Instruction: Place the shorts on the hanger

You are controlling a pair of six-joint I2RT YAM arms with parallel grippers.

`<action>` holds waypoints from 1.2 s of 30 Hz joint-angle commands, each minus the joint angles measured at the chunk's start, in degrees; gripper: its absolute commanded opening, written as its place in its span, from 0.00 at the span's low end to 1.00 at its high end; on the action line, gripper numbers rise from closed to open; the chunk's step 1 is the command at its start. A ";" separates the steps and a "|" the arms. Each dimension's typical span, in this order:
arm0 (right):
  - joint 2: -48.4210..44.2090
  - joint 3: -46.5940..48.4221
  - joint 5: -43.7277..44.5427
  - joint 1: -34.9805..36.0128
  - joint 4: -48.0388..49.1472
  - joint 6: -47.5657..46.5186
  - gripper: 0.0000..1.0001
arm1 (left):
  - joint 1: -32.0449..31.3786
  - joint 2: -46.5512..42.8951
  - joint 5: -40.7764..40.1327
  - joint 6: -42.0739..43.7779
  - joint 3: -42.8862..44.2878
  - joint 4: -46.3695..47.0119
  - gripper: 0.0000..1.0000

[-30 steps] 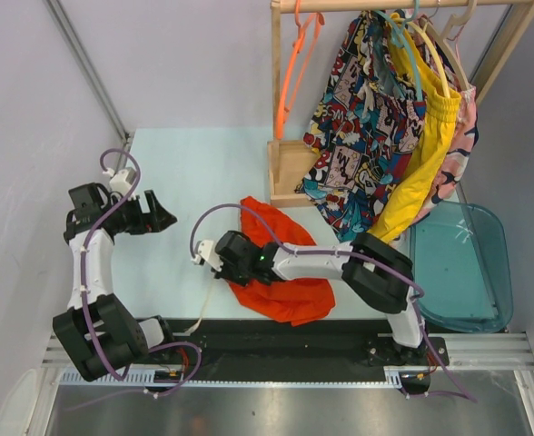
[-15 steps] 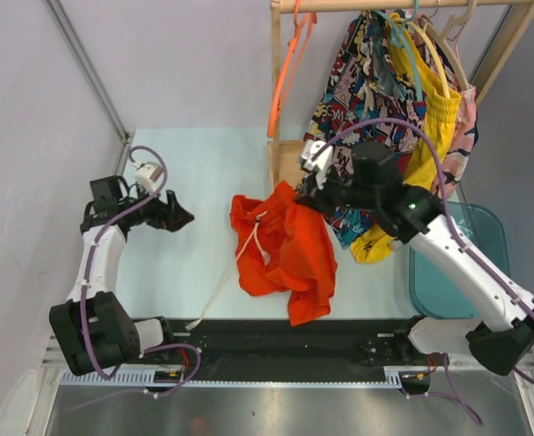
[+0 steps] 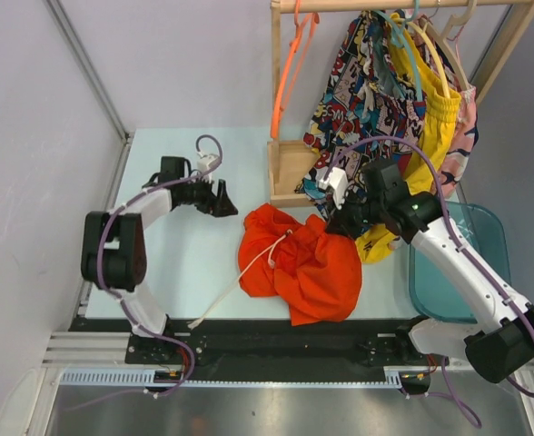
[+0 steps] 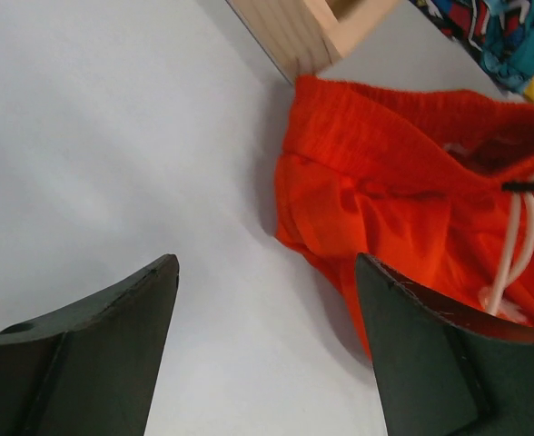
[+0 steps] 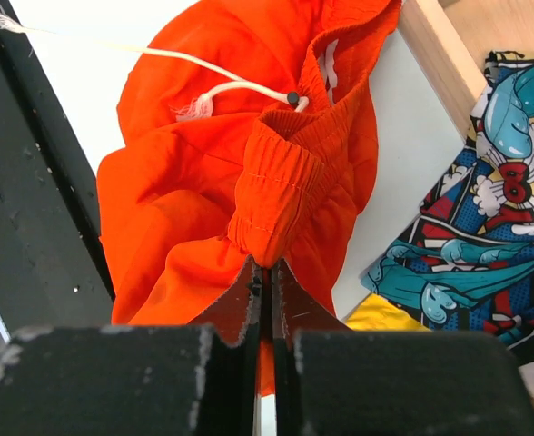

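The orange-red shorts (image 3: 299, 263) lie crumpled on the pale table, their cream drawstring (image 3: 240, 286) trailing toward the near edge. My right gripper (image 3: 336, 223) is shut on a fold of the elastic waistband at the heap's right top corner. The right wrist view shows the fingertips (image 5: 267, 263) pinching that fold of the shorts (image 5: 194, 182). My left gripper (image 3: 226, 202) stands open just left of the shorts, low over the table. In the left wrist view its jaws (image 4: 265, 263) hold nothing, with the shorts (image 4: 385, 173) beyond the right finger. The thin orange hanger (image 3: 285, 82) hangs on the rack's rail.
The wooden rack's base (image 3: 290, 173) stands just behind the shorts. Comic-print shorts (image 3: 358, 118) and yellow shorts (image 3: 426, 154) hang from the rail behind my right arm. A teal bin (image 3: 458, 268) sits at the right. A black rail (image 3: 276, 341) runs along the near edge.
My right gripper lifted its fold of the shorts and drew it back toward the rack and to the right. The left arm swung right, up to the shorts, its jaws narrowing slightly.
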 commanded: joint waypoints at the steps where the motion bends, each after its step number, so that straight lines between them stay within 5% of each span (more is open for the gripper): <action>1: -2.61 -0.69 1.24 -0.71 -0.96 -0.68 0.00 | -2.51 7.49 0.67 -4.42 11.71 0.82 0.82; 15: -6.04 -1.40 0.90 -1.86 -2.37 -2.26 0.00 | -11.83 24.04 1.80 -7.14 25.01 -5.51 0.81; 21: -7.62 -1.40 0.46 -2.30 -1.49 -2.52 0.00 | -11.57 21.50 10.32 -6.00 21.06 -10.43 0.52; 22: -7.88 -1.40 0.29 -2.38 -1.32 -2.52 0.00 | -11.31 19.06 12.34 -5.91 19.23 -10.78 0.48; 25: -9.37 -1.40 0.72 -2.65 0.78 -2.43 0.00 | -9.46 11.78 17.62 -5.73 15.54 -11.84 0.11; 27: -10.25 -1.40 2.38 -2.91 2.81 -1.65 0.00 | -7.27 6.31 18.07 -6.26 13.33 -11.14 0.00; 36: -11.75 2.02 5.66 -6.25 25.92 8.54 0.00 | -2.08 -28.84 6.13 4.72 12.18 -22.74 0.00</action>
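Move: The shorts' left waistband corner lies about 10 cm to the left hand's right, roughly level fore and aft, and 5 cm below its open fingers. The wooden rack base stands some 16 cm right and 8 ahead, the drawstring toggle 15 right and 6 back, both low. From the right hand, which already pinches the waistband's other end, that corner is about 15 cm left, 10 ahead and 16 below. The left hand reaches right about 10 cm, sinks, pinches the waistband corner, and lifts it about 20 cm. ##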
